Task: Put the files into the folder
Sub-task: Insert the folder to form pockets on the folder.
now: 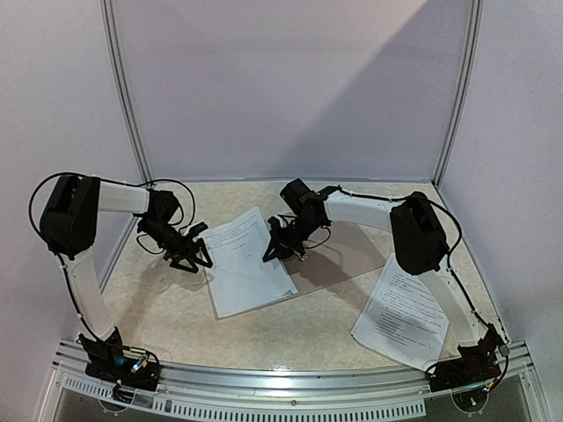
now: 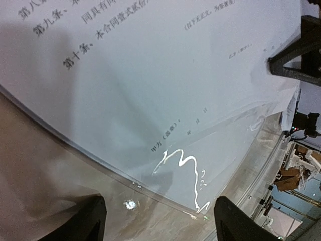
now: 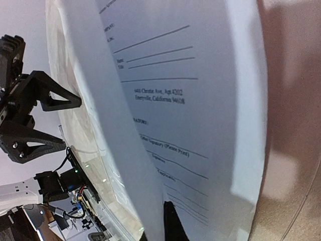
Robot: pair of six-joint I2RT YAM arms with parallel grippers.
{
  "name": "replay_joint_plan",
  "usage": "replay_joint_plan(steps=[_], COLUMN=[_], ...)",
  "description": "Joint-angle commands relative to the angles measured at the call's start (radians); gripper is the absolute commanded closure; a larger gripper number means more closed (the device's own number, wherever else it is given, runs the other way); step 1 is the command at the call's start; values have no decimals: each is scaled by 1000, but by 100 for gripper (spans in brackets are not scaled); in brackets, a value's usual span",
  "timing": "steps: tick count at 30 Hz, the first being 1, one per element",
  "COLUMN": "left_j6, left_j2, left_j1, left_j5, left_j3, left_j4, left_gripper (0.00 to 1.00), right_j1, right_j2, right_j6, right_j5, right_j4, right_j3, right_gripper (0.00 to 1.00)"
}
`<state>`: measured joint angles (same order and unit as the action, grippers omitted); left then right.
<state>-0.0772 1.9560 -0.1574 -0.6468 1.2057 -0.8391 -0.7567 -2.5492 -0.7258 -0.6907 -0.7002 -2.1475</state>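
Note:
One of the files (image 1: 246,264), white printed sheets, lies mid-table. My left gripper (image 1: 187,251) hovers open at its left edge. In the left wrist view its fingers (image 2: 86,221) straddle the sheet's corner (image 2: 150,90), which has a glossy clear edge (image 2: 100,163). My right gripper (image 1: 280,247) is shut on the right edge of a sheet. In the right wrist view that sheet (image 3: 200,100) curls up from the jaws (image 3: 161,227), with one dark fingertip (image 3: 171,221) showing. The folder (image 1: 352,251) looks like the flat tan area right of this paper. A second file (image 1: 400,312) lies at the right front.
White booth walls close in the back and both sides. A metal rail (image 1: 290,382) runs along the near edge between the arm bases. The right forearm (image 1: 420,233) reaches over the back of the tan area. The left arm (image 3: 35,100) shows in the right wrist view.

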Motion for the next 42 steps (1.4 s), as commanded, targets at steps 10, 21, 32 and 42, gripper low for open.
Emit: replay_joint_plan(steps=[10, 21, 32, 42], left_j6=[2, -1, -10, -24], left_j2=[92, 79, 69, 49], left_j1=[-8, -8, -8, -2], left_j5=[87, 103, 115, 176], left_j3=[29, 22, 31, 55], left_j4=[52, 56, 47, 38], left_gripper=[23, 23, 23, 23], right_j1=[-24, -25, -25, -13], right_j2=[0, 13, 34, 50], right_j6=[55, 55, 85, 110], right_j5=[-38, 8, 77, 139], right_j4=[-82, -120, -166, -201], right_j3=[-63, -61, -62, -62], right_gripper=[100, 100, 81, 77])
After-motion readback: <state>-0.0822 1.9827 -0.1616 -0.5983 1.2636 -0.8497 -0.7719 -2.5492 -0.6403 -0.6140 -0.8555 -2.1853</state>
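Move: My right hand already pinches a raised fold of the files' top sheet. The clear pocket at the folder's near-left corner lies about 14 cm back and 9 cm left; the files' middle is 5 cm left, level and some 3 cm below. The folder's metal clip is 8 cm right, 2 cm ahead; its bare right half centres 17 cm right, 1 cm ahead. From my left hand the pocket is roughly 12 cm back, 7 cm right. I keep my right fingers shut on the fold and draw it about 1.5 cm back towards the clear pocket, rising about 1 cm at first. Then I sink nearly 2 cm while shifting some 2 cm right, tilting slightly and opening my fingers part-way to let go of the fold. My left hand stays wide open by the files' left edge, easing about 1.5 cm forward. ##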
